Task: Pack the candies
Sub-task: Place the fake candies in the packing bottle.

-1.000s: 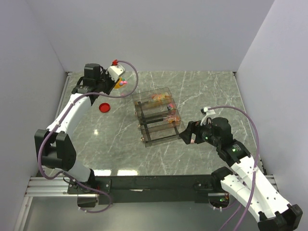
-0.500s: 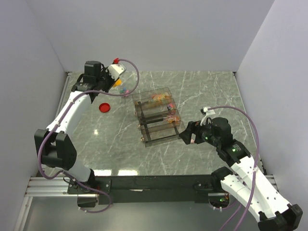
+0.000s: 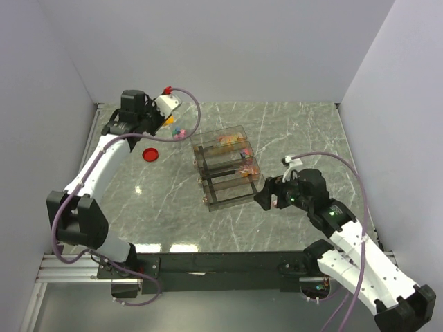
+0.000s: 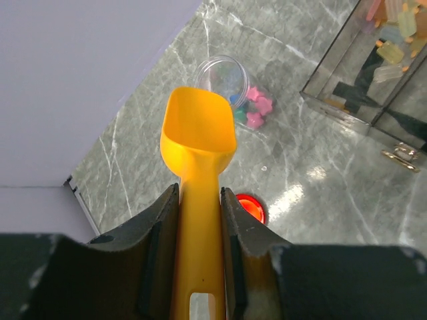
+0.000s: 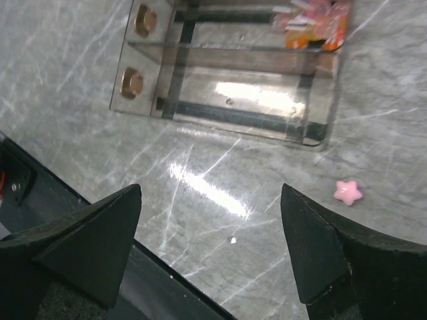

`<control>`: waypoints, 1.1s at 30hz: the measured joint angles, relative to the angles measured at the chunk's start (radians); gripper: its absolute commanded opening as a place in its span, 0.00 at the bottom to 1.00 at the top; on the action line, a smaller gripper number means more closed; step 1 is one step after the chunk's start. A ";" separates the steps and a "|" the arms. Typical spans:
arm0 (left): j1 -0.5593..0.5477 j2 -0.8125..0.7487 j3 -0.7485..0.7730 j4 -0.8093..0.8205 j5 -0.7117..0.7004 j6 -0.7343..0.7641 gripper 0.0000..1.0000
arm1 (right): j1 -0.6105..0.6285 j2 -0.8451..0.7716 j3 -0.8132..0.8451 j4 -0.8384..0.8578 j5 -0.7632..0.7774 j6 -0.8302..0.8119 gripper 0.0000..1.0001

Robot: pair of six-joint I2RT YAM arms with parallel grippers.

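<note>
My left gripper (image 4: 199, 193) is shut on the handle of the yellow scoop (image 4: 199, 133), whose bowl shows no candy inside. Just beyond its tip a clear jar (image 4: 223, 72) lies on its side with pink and blue-green candies (image 4: 256, 111) inside it; from above they show as a small cluster (image 3: 177, 131). More candies (image 3: 228, 142) lie in the far and middle compartments of the clear box (image 3: 208, 200). My right gripper (image 5: 210, 200) hangs open over bare table near the box's near end, with one pink star candy (image 5: 347, 191) loose on the table beside it.
A flat red lid (image 3: 149, 154) lies on the table left of the box and shows under the scoop handle (image 4: 250, 207). Walls close the table at the back and both sides. The box has metal latches (image 5: 133, 83) on its near-left side.
The left gripper has barely moved. The right gripper has shifted slightly left toward the box.
</note>
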 measured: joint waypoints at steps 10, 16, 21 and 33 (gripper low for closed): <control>0.000 -0.423 -0.429 0.243 0.107 -0.169 0.04 | 0.219 0.306 0.124 0.082 0.099 0.015 0.87; 0.009 -0.660 -0.665 0.398 0.165 -0.305 0.05 | 0.292 0.549 0.272 0.209 0.138 0.023 0.83; 0.013 -0.829 -0.814 0.467 0.162 -0.430 0.04 | 0.328 0.800 0.438 0.287 0.167 0.031 0.79; 0.014 -0.940 -0.865 0.559 -0.028 -0.581 0.06 | 0.379 1.222 0.760 0.278 0.254 0.023 0.53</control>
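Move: From the right hand, the middle knob on the clear box's left side lies about 13 cm ahead, 23 cm left and 12 cm down; the near knob is 6 cm ahead, 21 cm left, and the far knob 19 cm ahead, 24 cm left. A loose candy sits 7 cm ahead, 4 cm right. From the left hand, the red lid is 1 cm ahead, 5 cm left, and the packing bottle 8 cm ahead, 6 cm right, both over 20 cm below. Sweep the right gripper left and forward, about 26 cm in all, across the clear box's near end to its left-side knobs, sinking mostly late, and narrow the open fingers by roughly a third around the middle knob. Meanwhile draw the left gripper some 16 cm back from the packing bottle, rising slightly, keeping its grip on the yellow scoop while rolling its left side down and tipping the fingers up. ##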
